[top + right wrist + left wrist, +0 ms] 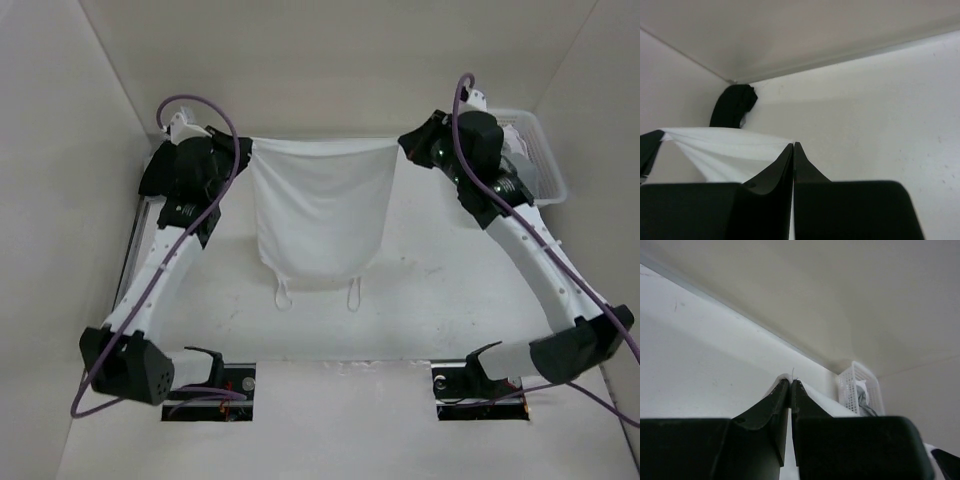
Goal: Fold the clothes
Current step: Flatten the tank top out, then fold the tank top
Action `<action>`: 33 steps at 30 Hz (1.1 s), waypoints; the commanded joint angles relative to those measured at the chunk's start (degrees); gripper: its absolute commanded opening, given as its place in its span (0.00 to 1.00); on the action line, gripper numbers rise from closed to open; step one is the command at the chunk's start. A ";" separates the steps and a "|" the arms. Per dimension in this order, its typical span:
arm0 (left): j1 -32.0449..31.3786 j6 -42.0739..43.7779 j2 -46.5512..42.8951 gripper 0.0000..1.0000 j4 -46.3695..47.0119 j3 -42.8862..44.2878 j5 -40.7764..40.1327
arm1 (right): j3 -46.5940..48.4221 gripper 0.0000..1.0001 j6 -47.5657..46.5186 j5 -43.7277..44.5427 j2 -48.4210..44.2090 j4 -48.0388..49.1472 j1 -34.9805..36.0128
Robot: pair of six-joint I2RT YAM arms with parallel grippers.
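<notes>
The clothes [320,210], a thin white top, hang stretched between my two grippers at the far middle of the table. The straight edge is up, and two narrow straps [283,297] dangle at the bottom by the table surface. My left gripper [250,143] is shut on the upper left corner. In the left wrist view a bit of white fabric [825,402] pokes out past the closed fingertips [790,382]. My right gripper [400,143] is shut on the upper right corner. In the right wrist view the taut fabric [725,145] runs off to the left from the closed tips [793,146].
A white plastic basket [540,150] with grey garments stands in the far right corner, close behind the right arm; it also shows in the left wrist view [860,390]. A black garment [733,106] lies in the far left corner. White walls enclose the table.
</notes>
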 commanded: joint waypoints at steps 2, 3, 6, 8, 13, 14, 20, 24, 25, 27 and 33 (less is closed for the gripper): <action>2.90 -1.54 3.80 0.01 5.69 12.94 5.29 | 14.13 0.02 1.13 -7.50 1.93 3.57 -3.23; 2.91 -1.46 3.98 0.01 5.95 14.00 5.81 | 15.36 0.02 1.13 -7.68 1.93 3.04 -3.40; 2.30 -0.84 1.45 0.02 6.39 12.26 5.30 | 12.58 0.03 1.04 -7.59 -0.87 3.21 -3.32; 0.81 -0.31 -0.23 0.02 8.05 7.62 3.63 | 7.67 0.03 1.21 -7.42 -2.72 4.26 -3.32; -2.45 -1.36 -2.25 0.02 14.12 -10.30 2.22 | -16.13 0.03 5.60 -7.77 -9.04 12.68 -3.41; -2.71 -1.89 -2.86 0.02 15.52 -14.69 2.30 | -21.40 0.03 6.48 -7.59 -10.27 14.44 -3.32; -2.02 -2.69 -7.61 0.02 19.23 -38.25 4.76 | -47.87 0.03 10.52 -6.98 -12.75 24.73 -0.95; -1.93 -2.33 -9.02 0.02 19.32 -49.25 6.87 | -59.48 0.02 13.07 -6.89 -11.69 29.75 1.77; -2.27 -2.33 -10.24 0.02 18.97 -51.53 7.13 | -61.77 0.02 13.69 -6.54 -12.30 30.19 3.08; -3.85 -3.03 -14.71 0.02 16.69 -54.79 7.75 | -65.73 0.02 15.70 -5.31 -14.75 29.58 6.51; -11.93 -8.04 -41.93 0.01 -7.80 -55.43 4.34 | -71.90 0.02 26.77 2.32 -31.26 17.39 23.89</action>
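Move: Between the hands, some 27 cm apart, hangs the tank top, pinched at its hem corners, its body swept down and back with the straps towards the robot. The bare table where it is to lie centres about 8 cm back and 14 cm right of the left hand, roughly 34 cm below; from the right hand, 7 cm back, 13 cm left, 36 cm below. The black cloth lies 8 cm ahead and 22 cm left of the left hand; the basket is 9 cm ahead and 29 cm right of the right hand. Flinging the tank top out, both hands swing 2–3 cm forward and rise some 6 to 9 cm, then sweep steeply down and back together, ending about 30 cm below and 20 cm nearer the robot than at the start. The grippers tip upward on the rise, then nose down by around 30 degrees; their fingers stay shut on the hem corners, drawing it back low over the table. ##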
